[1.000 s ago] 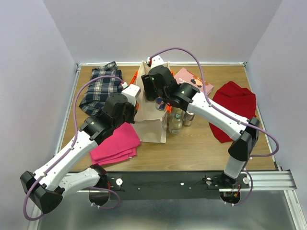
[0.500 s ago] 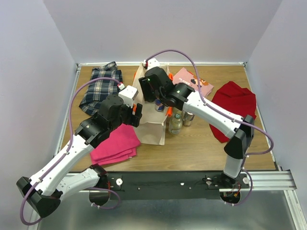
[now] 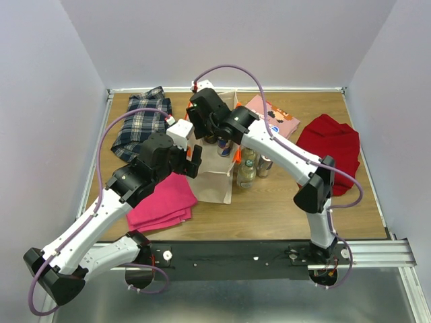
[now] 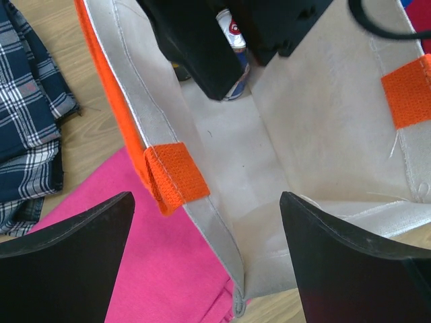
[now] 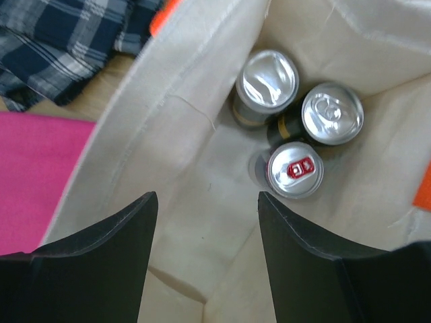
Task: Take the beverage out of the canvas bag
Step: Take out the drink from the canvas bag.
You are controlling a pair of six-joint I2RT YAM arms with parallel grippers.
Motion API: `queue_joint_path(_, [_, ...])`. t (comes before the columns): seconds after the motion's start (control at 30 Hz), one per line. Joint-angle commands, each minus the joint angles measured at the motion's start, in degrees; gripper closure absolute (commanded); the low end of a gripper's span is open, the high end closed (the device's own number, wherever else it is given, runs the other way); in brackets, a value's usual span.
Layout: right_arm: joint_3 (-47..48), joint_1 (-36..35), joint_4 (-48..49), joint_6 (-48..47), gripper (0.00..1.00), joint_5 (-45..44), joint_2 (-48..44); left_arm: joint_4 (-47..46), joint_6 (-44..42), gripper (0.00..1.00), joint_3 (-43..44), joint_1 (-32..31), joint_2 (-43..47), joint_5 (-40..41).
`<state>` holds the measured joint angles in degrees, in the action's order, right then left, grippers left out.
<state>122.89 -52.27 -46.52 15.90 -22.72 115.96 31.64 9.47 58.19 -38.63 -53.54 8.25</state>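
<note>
The beige canvas bag (image 3: 214,176) stands upright at mid-table with its mouth open. Three beverage cans stand on its bottom: a red-tabbed one (image 5: 295,169), a silver-topped one (image 5: 269,79) and a dark one (image 5: 332,113). My right gripper (image 5: 207,229) hangs open inside the bag's mouth, nothing between its fingers, the cans just ahead of it. In the top view the right gripper (image 3: 210,134) sits over the bag's far end. My left gripper (image 4: 209,235) is wide open at the bag's near left corner. The bag's rim and an orange handle patch (image 4: 176,176) lie loose between its fingers.
Two bottles (image 3: 246,171) stand outside the bag on its right. A folded pink cloth (image 3: 161,202) lies left of the bag, a plaid shirt (image 3: 143,121) at the back left, a pink packet (image 3: 273,114) behind, and a red cloth (image 3: 330,151) on the right.
My left gripper has opened and let go of the bag's left side. The right gripper has moved lower over the bag's mouth.
</note>
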Motion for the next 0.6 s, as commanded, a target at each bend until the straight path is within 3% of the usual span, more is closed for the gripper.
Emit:
queue_joint_path(0.0, [0.3, 1.3, -7.4, 3.8, 0.30, 1.8, 2.1, -1.8, -0.2, 0.01, -0.7, 0.0, 0.8, -1.9])
queue_joint_path(0.27, [-9.8, 5.4, -2.0, 5.9, 0.29, 5.4, -2.5, -2.1, -1.0, 0.01, -1.2, 0.0, 0.9, -4.3])
queue_joint_path(0.57, [-13.6, 7.5, 2.9, 2.6, 0.23, 5.1, -2.8, -2.8, -1.4, 0.01, -1.3, 0.0, 0.1, -4.4])
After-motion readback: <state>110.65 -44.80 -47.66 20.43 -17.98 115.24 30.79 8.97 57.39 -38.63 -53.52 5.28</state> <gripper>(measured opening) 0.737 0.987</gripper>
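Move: The blue-and-silver can in the canvas bag stands about 5 cm ahead of the right hand and 6 cm to its right, its middle some 15 cm below. Two black cans lie about 6 cm farther out than that can: one straight beyond it, the other beyond it and 5 cm to its left. From the left hand the blue-and-silver can is roughly 17 cm ahead, 9 cm right and 15 cm below. The blue-and-silver can is what the right hand comes down towards: about 8 cm down, mostly straight down at first, then also some 6 cm to the right, bringing it inside the bag's mouth. The wrist tips the fingers down about 12 degrees and turns slightly clockwise; the fingers stay open. ##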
